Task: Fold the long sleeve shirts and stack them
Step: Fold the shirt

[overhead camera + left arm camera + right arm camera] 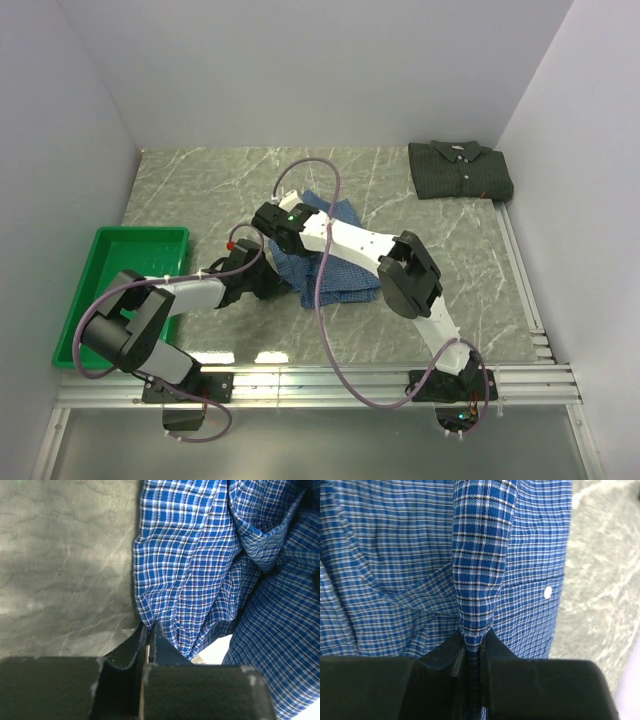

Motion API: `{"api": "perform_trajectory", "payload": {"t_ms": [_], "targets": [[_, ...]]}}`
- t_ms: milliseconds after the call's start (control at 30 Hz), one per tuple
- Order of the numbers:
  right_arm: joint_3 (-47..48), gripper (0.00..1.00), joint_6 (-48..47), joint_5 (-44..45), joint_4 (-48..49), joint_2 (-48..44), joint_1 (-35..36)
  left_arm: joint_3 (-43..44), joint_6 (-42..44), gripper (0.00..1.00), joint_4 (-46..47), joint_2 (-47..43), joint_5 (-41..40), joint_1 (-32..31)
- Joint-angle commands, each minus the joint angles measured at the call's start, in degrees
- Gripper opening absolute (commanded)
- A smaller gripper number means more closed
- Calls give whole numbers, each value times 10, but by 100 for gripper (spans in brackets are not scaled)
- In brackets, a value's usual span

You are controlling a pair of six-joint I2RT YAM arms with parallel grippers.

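Observation:
The blue checked shirt (335, 265) lies crumpled in the middle of the marble table. My right gripper (291, 243) stands over its left part, shut on a raised ridge of the blue cloth (480, 555), which runs down between the fingers (474, 636). A white button (548, 592) shows on the cloth to the right. My left gripper (268, 287) is low at the shirt's left edge. Its jaws (148, 630) are shut, with the hem of the blue shirt (190, 555) pinched at their tips. The dark green-charcoal shirt (460, 170) lies folded at the back right corner.
A green plastic tray (120, 290) sits at the left edge of the table, just beside the left arm. White walls close in the back and both sides. A metal rail (380, 380) runs along the near edge, and a purple cable (322, 290) loops over the shirt.

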Motion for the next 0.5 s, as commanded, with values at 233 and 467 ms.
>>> {"api": "perform_trajectory", "payload": {"t_ms": [233,467], "targets": [[27,25,-17,-43,68,8,4,-11,-4,1,-10,-14,-13,-11],[2,43,-5,-85,103,-35,3,-14,-3,1,-15,-16,-19,-12]]}}
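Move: The right hand holds a gathered flap of the blue shirt; the folded shirt's left edge, where the flap is being laid, runs about 7 cm to its left, level with it and some 8 cm lower. The shirt's near-left corner is about 10 cm back, 5 cm left and 8 cm below; the middle of the near edge is some 12 cm back, 7 cm right and as low. The left hand's shut fingertips are already at that near-left corner. The gathered flap of the shirt is carried on to the left, towards the folded shirt's left edge, by the right hand, which travels about 3 cm that way and sinks a little over 1 cm. On the way its fingers part from nearly shut to less than half open, and the wrist rolls slightly, left side rising. The left hand stays shut at the near-left corner. ##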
